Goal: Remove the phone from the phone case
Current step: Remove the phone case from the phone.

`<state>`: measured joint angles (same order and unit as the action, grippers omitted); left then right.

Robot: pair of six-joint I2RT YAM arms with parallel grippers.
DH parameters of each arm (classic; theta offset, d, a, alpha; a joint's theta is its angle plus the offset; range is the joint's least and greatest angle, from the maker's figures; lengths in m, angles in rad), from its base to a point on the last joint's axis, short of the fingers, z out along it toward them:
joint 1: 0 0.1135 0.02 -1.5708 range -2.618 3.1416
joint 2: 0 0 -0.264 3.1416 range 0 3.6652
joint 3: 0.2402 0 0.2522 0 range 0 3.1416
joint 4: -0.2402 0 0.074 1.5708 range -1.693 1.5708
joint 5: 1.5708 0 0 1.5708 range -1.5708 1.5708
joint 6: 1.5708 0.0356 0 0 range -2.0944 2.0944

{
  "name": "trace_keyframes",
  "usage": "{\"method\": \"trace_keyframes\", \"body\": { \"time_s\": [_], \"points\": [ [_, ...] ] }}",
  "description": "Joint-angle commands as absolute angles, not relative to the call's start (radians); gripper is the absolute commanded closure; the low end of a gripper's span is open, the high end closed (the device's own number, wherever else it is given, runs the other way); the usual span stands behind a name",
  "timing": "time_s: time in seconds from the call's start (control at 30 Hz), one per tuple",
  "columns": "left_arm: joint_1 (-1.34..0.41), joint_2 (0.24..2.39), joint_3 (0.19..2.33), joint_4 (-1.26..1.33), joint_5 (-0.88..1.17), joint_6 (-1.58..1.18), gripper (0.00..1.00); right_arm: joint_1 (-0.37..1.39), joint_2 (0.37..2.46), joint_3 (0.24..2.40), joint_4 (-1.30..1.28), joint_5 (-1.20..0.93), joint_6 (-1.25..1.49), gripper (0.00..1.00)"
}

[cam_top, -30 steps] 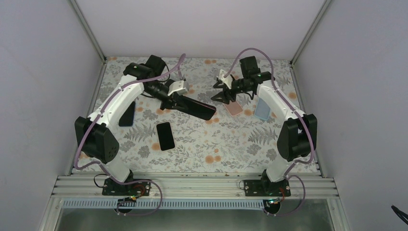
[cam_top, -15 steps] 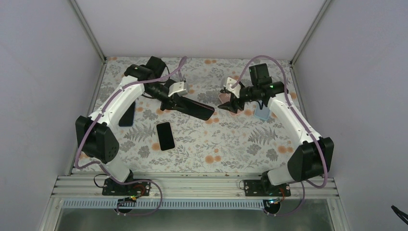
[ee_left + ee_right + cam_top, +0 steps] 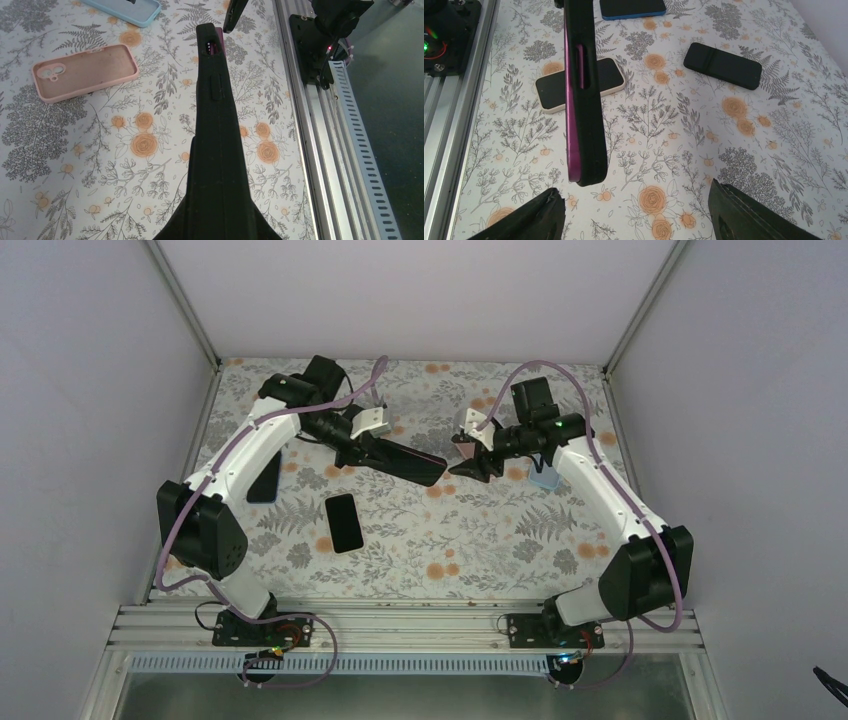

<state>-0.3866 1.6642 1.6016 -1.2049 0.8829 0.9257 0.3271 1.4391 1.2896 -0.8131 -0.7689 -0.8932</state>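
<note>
My left gripper [image 3: 365, 452] is shut on a black phone case [image 3: 412, 466] and holds it edge-on above the table. In the left wrist view the case [image 3: 215, 150] runs straight out from my jaws. A purple phone [image 3: 569, 100] sits inside the case [image 3: 586, 100] and shows along one edge. My right gripper [image 3: 470, 463] is open and empty, just off the case's free end. In the right wrist view its fingers [image 3: 524, 220] stand wide apart, and the case's end hangs near the left one without touching it.
An empty pink case [image 3: 85, 72] and a light blue case [image 3: 545, 477] lie at the right. A black phone [image 3: 344, 522] lies mid-table, a dark one [image 3: 265, 477] at the left, and another black one [image 3: 723, 65] beyond. The metal rail [image 3: 310, 140] runs along the near edge.
My right arm has swung over the pink case and toward the free end of the held case, gripper still open. My left arm and the case have stayed put.
</note>
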Motion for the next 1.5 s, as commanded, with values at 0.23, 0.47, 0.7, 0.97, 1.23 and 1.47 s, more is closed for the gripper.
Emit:
{"method": "trace_keyframes", "body": {
  "time_s": [0.23,0.47,0.7,0.97,1.23,1.47],
  "points": [
    [-0.396,1.651,1.622,-1.184,0.952,0.923,0.98,0.333,1.466,1.277,-0.727,-0.756,-0.851,0.28],
    [-0.408,1.655,1.629,-1.206,0.992,0.938,0.98,0.333,1.488,1.283,-0.659,-0.708,-0.817,0.28],
    [-0.477,1.68,1.603,-1.277,1.006,0.984,0.98,0.334,1.563,1.35,-0.61,-0.616,-0.783,0.28],
    [-0.523,1.697,1.626,-1.276,1.021,0.969,0.98,0.408,1.62,1.464,-0.69,-0.721,-0.789,0.27],
    [-0.522,1.703,1.619,-1.182,0.953,0.906,0.98,0.516,1.609,1.503,-0.816,-1.001,-0.8,0.25],
    [-0.494,1.699,1.681,-1.031,0.831,0.802,0.98,0.707,1.767,1.565,-1.147,-1.183,-1.055,0.23]
  ]
}}
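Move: My left hand grips the cased phone by one end. From this hand the case's free end sticks out some 13 cm to the right, about 4 cm nearer my base and 6 cm lower. For my open right hand that end is roughly 2 cm to the left, 2 cm back and 3 cm below. On the table about 23 cm below the right hand, the empty pink case lies some 10 cm ahead and 11 cm to the right. I reach my open right hand forward and down about 4 cm past the case's free end. Then I sweep it left and back some 6 cm each way, turning it slightly counter-clockwise and bringing its base-side finger onto that end. My left hand keeps its pinch and goes about 3 cm back and as much down, tilting some 10 degrees. ##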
